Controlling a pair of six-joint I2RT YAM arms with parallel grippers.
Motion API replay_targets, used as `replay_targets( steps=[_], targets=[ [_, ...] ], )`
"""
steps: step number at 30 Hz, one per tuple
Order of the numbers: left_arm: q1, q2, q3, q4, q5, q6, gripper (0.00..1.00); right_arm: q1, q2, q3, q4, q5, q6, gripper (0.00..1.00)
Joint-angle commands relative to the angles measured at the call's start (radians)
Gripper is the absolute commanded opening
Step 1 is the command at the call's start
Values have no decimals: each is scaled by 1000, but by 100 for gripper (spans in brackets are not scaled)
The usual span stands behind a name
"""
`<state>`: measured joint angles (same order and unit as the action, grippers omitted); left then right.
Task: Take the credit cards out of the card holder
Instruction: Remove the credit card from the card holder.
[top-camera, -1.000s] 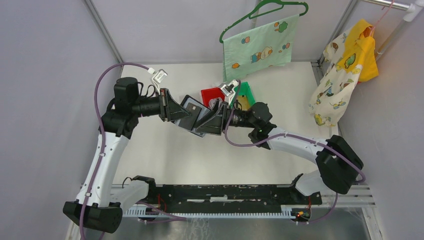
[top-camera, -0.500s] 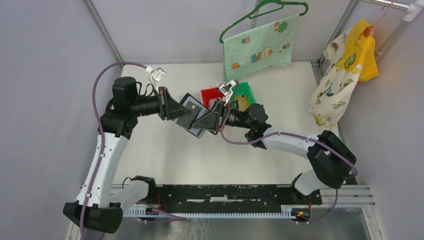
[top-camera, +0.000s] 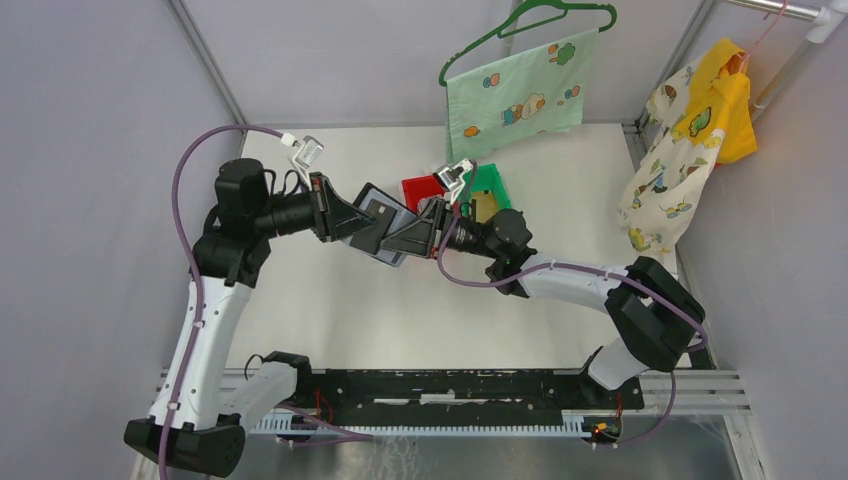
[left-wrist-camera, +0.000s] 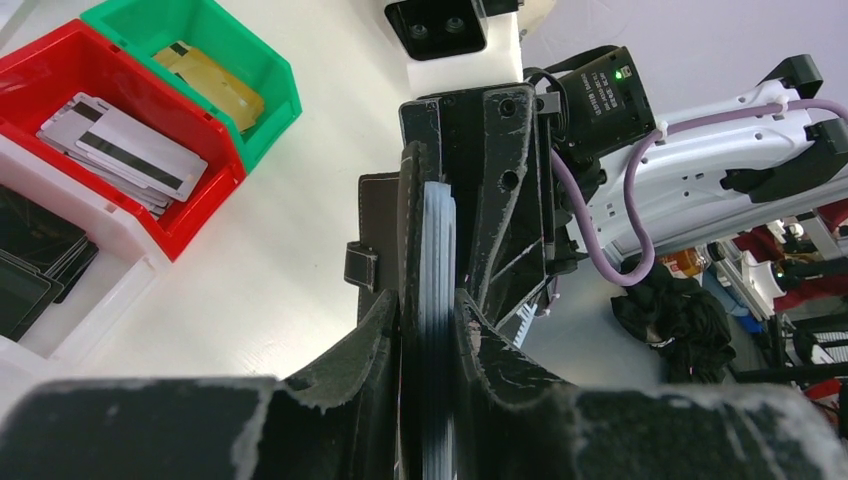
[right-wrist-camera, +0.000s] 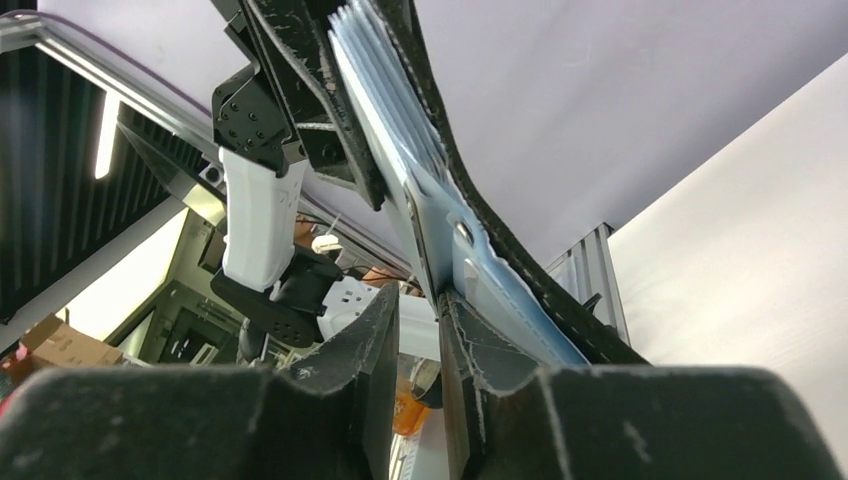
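Note:
The black card holder (top-camera: 383, 226) hangs above the table between both arms, with my left gripper (top-camera: 350, 222) shut on it. In the left wrist view its snap tab shows on the black leather (left-wrist-camera: 380, 215), and a stack of pale plastic card sleeves stands edge-on between the left gripper's (left-wrist-camera: 430, 300) fingers. My right gripper (top-camera: 408, 238) meets the holder from the right. In the right wrist view the holder's blue-lined flap (right-wrist-camera: 505, 305) opens beside fanned plastic card sleeves. One card edge reaches down between the right gripper's (right-wrist-camera: 420, 295) fingers, against the right one, with a gap on the left.
A red bin (left-wrist-camera: 205, 215) holds whitish-grey cards, a green bin (left-wrist-camera: 272, 112) holds tan-gold ones, and a clear bin (left-wrist-camera: 105, 300) holds dark ones, all just behind the holder. A green hanger with a cloth (top-camera: 515, 100) and a yellow garment (top-camera: 705, 125) hang at the back.
My right gripper has moved slightly at the holder and its jaws have narrowed a lot. The left arm has drawn slightly back to the left, still gripping the holder.

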<state>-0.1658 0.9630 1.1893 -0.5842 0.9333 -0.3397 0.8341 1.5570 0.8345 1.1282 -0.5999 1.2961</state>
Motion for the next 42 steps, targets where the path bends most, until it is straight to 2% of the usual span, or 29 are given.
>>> replay_targets(
  steps=[1,5,10,18,22,27,29,32,33,37,42],
  targets=[
    [-9,5,-16,-39,92,38,2,-6,-28,86,73,150,-24,24],
    [-9,18,-24,-37,92,36,2,-6,-23,99,77,154,-24,24],
    [-9,10,-53,26,96,-17,5,-7,-29,189,-106,161,-111,21],
    [-6,11,-47,12,110,-24,8,-9,-67,139,-68,144,-114,0],
    [-5,23,-46,15,160,-43,12,-9,-93,84,-45,148,-112,0],
    [-1,43,-46,36,235,-87,22,-19,-119,50,-53,152,-121,0],
    [1,44,-44,49,241,-104,19,-22,-127,39,-55,148,-123,0],
    [5,32,-46,83,251,-145,4,-24,-132,26,-48,143,-124,0],
    [6,26,-48,100,259,-163,2,-24,-133,24,-48,140,-124,0],
    [6,18,-43,147,354,-227,2,-24,-139,7,-41,139,-124,0],
    [5,3,-28,132,363,-232,4,-24,-147,-8,-42,143,-134,0]
  ],
)
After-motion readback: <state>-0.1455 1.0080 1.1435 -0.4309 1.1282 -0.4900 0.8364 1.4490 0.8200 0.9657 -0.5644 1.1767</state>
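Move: The credit card sits in the pocket of the open card holder that the left hand keeps pinched. Its middle lies about 2 cm left and 1 cm ahead of the right hand point, at its height. From the left hand it is about 2 cm right and 1 cm back. The red box stands some 25 cm ahead, 6 cm right and 30 cm below the right hand, the green box about 11 cm farther right. Right hand edges 2 cm forward-left, pinches the card's edge, then both hands draw back right 2–3 cm. ##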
